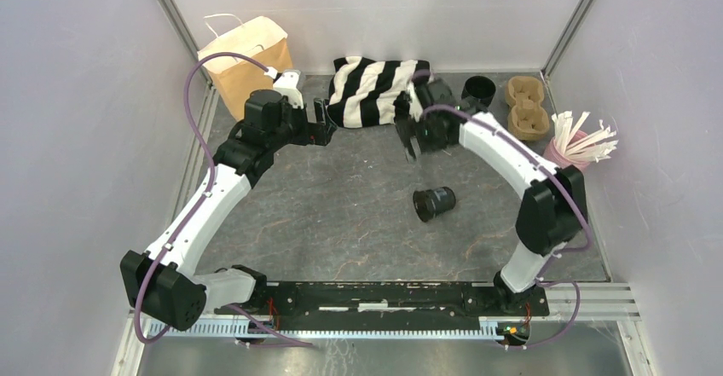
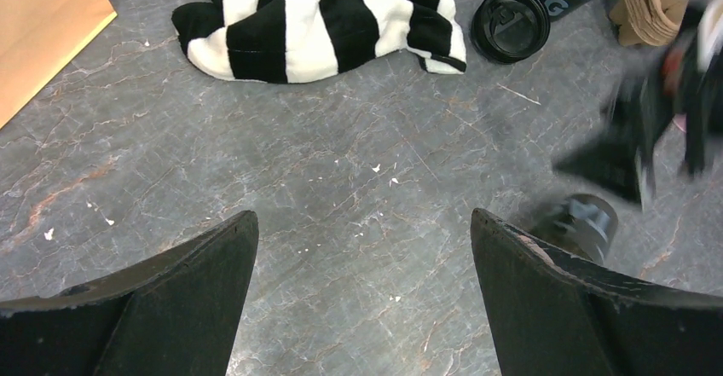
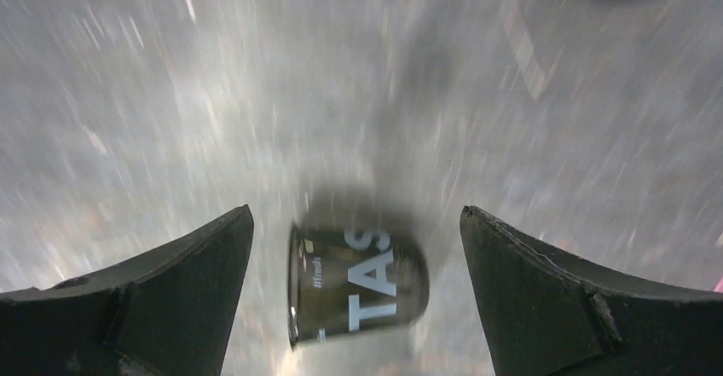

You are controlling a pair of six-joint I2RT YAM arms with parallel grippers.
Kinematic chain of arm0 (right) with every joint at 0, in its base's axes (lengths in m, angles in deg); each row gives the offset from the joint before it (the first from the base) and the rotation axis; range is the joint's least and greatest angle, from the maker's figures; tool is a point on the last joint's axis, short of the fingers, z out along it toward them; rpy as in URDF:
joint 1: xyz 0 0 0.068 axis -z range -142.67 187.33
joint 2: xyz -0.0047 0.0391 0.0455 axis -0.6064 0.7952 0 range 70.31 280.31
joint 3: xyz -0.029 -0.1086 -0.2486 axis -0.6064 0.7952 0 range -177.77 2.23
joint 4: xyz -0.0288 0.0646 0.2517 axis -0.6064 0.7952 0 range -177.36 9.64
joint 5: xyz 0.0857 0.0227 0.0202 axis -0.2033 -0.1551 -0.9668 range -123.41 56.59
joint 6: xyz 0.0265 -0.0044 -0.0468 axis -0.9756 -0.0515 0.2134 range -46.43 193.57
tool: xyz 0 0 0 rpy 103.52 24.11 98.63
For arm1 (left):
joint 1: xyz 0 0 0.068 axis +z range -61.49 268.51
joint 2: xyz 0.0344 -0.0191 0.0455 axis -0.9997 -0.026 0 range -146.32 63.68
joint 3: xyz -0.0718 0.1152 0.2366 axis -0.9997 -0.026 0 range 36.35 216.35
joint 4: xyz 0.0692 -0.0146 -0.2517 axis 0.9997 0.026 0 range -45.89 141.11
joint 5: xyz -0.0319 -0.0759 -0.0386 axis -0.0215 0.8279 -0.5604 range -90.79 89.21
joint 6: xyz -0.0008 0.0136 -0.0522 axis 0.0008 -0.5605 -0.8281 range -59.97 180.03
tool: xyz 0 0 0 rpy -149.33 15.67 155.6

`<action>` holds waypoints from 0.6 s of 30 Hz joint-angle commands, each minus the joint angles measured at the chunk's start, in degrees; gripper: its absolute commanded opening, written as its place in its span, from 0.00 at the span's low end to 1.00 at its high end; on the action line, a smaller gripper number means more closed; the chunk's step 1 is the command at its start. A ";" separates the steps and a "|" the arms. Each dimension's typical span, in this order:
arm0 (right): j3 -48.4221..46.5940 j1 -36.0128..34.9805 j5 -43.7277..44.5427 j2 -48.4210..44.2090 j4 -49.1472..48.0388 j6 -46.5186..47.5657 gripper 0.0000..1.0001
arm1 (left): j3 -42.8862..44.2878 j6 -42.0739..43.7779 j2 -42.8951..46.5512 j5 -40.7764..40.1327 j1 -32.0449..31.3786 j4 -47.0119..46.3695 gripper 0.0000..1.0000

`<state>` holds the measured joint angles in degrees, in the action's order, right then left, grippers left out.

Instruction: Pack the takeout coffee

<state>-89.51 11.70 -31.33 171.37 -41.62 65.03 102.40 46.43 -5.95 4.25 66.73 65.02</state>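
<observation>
The takeout coffee (image 1: pixel 434 203), a small black cup with white lettering, lies on its side on the grey table, right of centre. My right gripper (image 1: pixel 414 148) hangs open above and behind it, not touching it. In the blurred right wrist view the takeout coffee (image 3: pixel 358 286) lies loose below the wide-apart fingers of the right gripper (image 3: pixel 356 214). My left gripper (image 1: pixel 326 130) stands open over bare table near the striped cloth. The left wrist view has the left gripper (image 2: pixel 365 218) empty, with the takeout coffee (image 2: pixel 584 222) at the right. The brown paper bag (image 1: pixel 243 65) stands at the back left.
A black-and-white striped cloth (image 1: pixel 375 90) lies at the back centre. A lidless black cup (image 1: pixel 479 90), cardboard cup carriers (image 1: pixel 527 107) and a pink cup of white sticks (image 1: pixel 575 141) stand at the back right. A loose black lid (image 2: pixel 511 22) lies next to the cloth.
</observation>
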 commanded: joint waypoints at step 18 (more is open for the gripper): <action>52.29 -11.94 7.01 -38.39 6.93 -17.70 0.97 | 0.16 -3.33 1.53 4.97 -2.94 1.46 1.00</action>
<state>-40.77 -0.17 -26.17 134.97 -31.24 54.60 101.76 45.62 -5.90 7.24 64.00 65.33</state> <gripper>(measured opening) 0.979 0.994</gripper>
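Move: The runaway black cup lies on its side some 13 cm back from the right hand, 6 cm to its right and about 12 cm below. The black lid lies roughly 6 cm ahead and 8 cm to the right, the striped cloth about 12 cm ahead and 5 cm to the left, both some 15 cm down. From the left hand that cup is about 26 cm right, 11 cm back and 22 cm below. The right hand darts back about 25 cm, down and right, fingers wide, chasing the cup; the left drifts right. ##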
